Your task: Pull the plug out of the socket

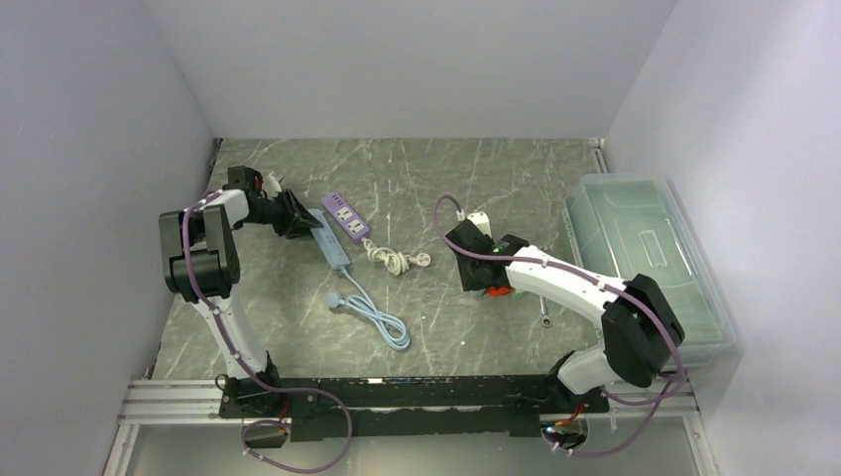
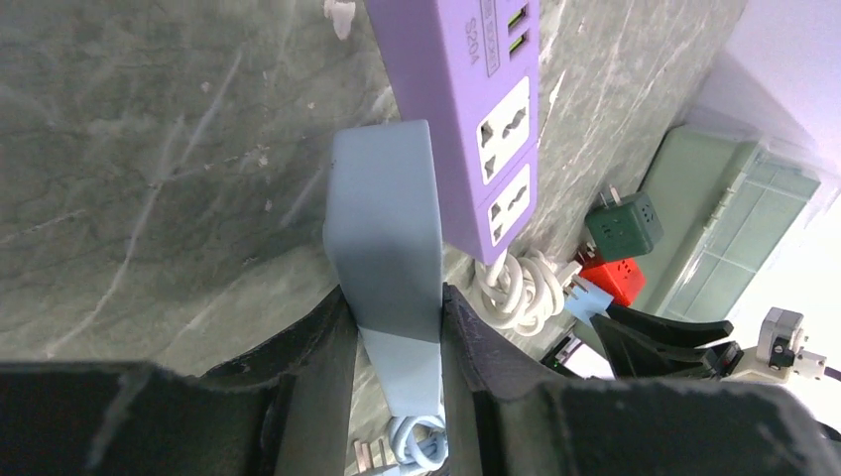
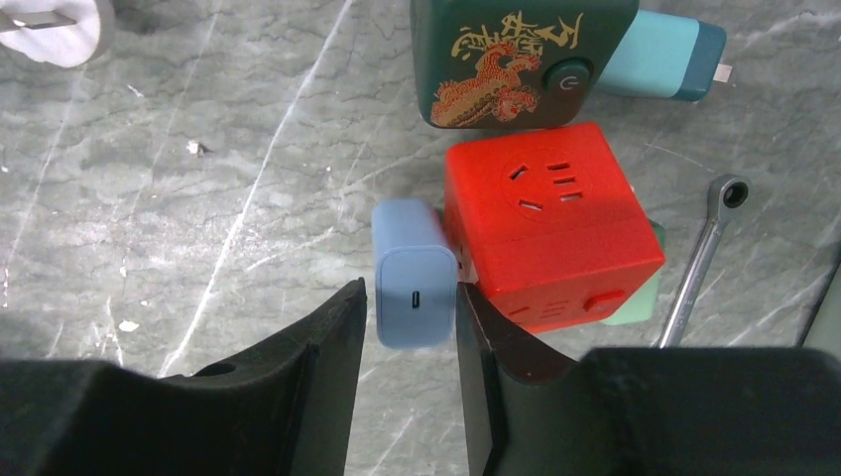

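Note:
A pale blue plug (image 3: 415, 268) with a port in its near end sits tight against the left face of a red cube socket (image 3: 550, 228); its prongs are hidden. My right gripper (image 3: 409, 297) straddles the plug's near end. The right finger touches the plug and a thin gap shows at the left finger, so the jaws are slightly open. From above, the right gripper (image 1: 478, 270) sits over the red cube (image 1: 501, 291). My left gripper (image 2: 392, 317) is shut on a blue power strip (image 2: 387, 228) at the table's back left (image 1: 332, 243).
A purple power strip (image 2: 476, 109) lies beside the blue one, its coiled white cord (image 1: 392, 258) trailing off. A dark green cube (image 3: 516, 59) with a teal plug (image 3: 660, 55) stands behind the red cube. A wrench (image 3: 699, 258) lies to the right. A clear lidded box (image 1: 645, 258) stands by the right wall.

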Available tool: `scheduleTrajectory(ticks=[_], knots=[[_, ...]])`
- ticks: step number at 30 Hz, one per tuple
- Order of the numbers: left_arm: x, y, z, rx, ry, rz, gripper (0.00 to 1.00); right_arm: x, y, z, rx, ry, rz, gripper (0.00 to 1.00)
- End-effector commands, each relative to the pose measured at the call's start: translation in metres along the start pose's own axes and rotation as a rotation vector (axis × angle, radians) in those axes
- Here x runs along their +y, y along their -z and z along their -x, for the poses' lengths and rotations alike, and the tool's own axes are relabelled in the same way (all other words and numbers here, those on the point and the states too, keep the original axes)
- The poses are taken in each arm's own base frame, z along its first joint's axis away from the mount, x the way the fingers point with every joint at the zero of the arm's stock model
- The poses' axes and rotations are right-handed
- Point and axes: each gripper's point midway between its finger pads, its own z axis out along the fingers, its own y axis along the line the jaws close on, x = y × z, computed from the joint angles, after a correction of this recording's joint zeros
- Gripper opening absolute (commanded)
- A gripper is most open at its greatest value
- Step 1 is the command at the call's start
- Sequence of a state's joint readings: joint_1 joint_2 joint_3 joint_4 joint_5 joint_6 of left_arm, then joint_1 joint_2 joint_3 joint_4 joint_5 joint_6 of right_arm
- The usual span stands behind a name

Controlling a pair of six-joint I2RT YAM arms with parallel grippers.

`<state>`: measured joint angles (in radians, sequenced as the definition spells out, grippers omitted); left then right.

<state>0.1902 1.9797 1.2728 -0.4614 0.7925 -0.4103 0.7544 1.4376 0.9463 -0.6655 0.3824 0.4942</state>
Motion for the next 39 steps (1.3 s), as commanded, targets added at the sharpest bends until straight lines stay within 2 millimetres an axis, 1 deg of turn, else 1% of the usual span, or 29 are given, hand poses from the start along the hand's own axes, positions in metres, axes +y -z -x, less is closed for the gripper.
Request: scheduleTrajectory(ticks=[1,3,7,8,10,12,15,18,20,22,23,25,27,29,31,33,34,35,37,39], knots=[[0.023,0.001,0.026,-0.077,-0.103,0.118,0.32,0.004,-0.008,0.008,-0.023,-0.021,0.023,0.43],[0.027,0.002,0.026,-0.076,-0.105,0.147,0.40,0.006,-0.011,0.009,-0.022,-0.022,0.029,0.46],[0.033,0.007,0.028,-0.090,-0.117,0.195,0.63,0.010,-0.013,0.011,-0.024,-0.024,0.039,0.52],[0.034,0.009,0.029,-0.096,-0.119,0.211,0.67,0.011,-0.012,0.012,-0.027,-0.025,0.045,0.55],[0.036,0.012,0.031,-0.105,-0.122,0.238,0.74,0.014,-0.009,0.016,-0.040,-0.026,0.066,0.59],[0.037,0.015,0.032,-0.115,-0.129,0.254,0.79,0.017,-0.004,0.021,-0.057,-0.025,0.093,0.64],[0.040,0.023,0.036,-0.144,-0.136,0.306,0.92,0.023,0.007,0.031,-0.097,-0.025,0.143,0.73],[0.044,0.034,0.041,-0.186,-0.149,0.371,0.99,0.030,0.020,0.045,-0.136,-0.027,0.211,0.84],[0.044,0.043,0.045,-0.224,-0.160,0.409,1.00,0.033,0.029,0.056,-0.162,-0.039,0.262,0.90],[0.041,0.056,0.049,-0.270,-0.176,0.447,1.00,0.033,0.035,0.066,-0.179,-0.055,0.313,0.94],[0.042,0.060,0.051,-0.287,-0.180,0.469,1.00,0.030,0.037,0.072,-0.188,-0.070,0.332,0.95],[0.036,0.075,0.056,-0.345,-0.211,0.506,1.00,0.020,0.039,0.083,-0.208,-0.101,0.361,0.97],[0.027,0.089,0.060,-0.400,-0.244,0.535,1.00,0.005,0.040,0.095,-0.224,-0.141,0.377,0.98],[0.015,0.102,0.062,-0.453,-0.294,0.561,1.00,-0.015,0.038,0.105,-0.239,-0.185,0.376,0.98],[0.000,0.114,0.061,-0.506,-0.360,0.582,1.00,-0.041,0.037,0.114,-0.258,-0.237,0.350,0.99],[-0.020,0.125,0.058,-0.559,-0.436,0.595,1.00,-0.067,0.042,0.125,-0.293,-0.289,0.321,0.99],[-0.032,0.129,0.054,-0.582,-0.481,0.580,1.00,-0.084,0.046,0.132,-0.321,-0.322,0.298,0.99],[-0.041,0.135,0.052,-0.612,-0.517,0.595,1.00,-0.095,0.050,0.136,-0.347,-0.340,0.284,1.00],[-0.064,0.146,0.044,-0.664,-0.585,0.589,1.00,-0.117,0.063,0.146,-0.414,-0.375,0.244,1.00],[-0.091,0.154,0.033,-0.714,-0.649,0.559,1.00,-0.134,0.078,0.157,-0.510,-0.380,0.188,1.00]])
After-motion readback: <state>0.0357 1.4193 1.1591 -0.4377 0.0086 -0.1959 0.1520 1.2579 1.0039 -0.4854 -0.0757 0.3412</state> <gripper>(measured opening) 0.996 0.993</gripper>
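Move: Between the right fingertips, about 1 cm below the hand point, sits the blue plug, with the red cube some 6 cm to its right and 3 cm farther out. The green cube stands roughly 9 cm ahead of that hand and 3 cm right. The left hand still pinches the blue socket strip near its outer end; the strip's middle is about 4 cm back, 3 cm right and 2 cm below, and the purple strip is 6 cm right and 2 cm ahead. Easing down about 1 cm, each hand opens wide and lets go: the right of the plug, the left of the strip as it slides left. The right then rises some 9 cm, swinging forward and right away from the plug; the left backs off leftward and climbs about 12 cm, rolling some 45 degrees so its fingers point steeply down. ##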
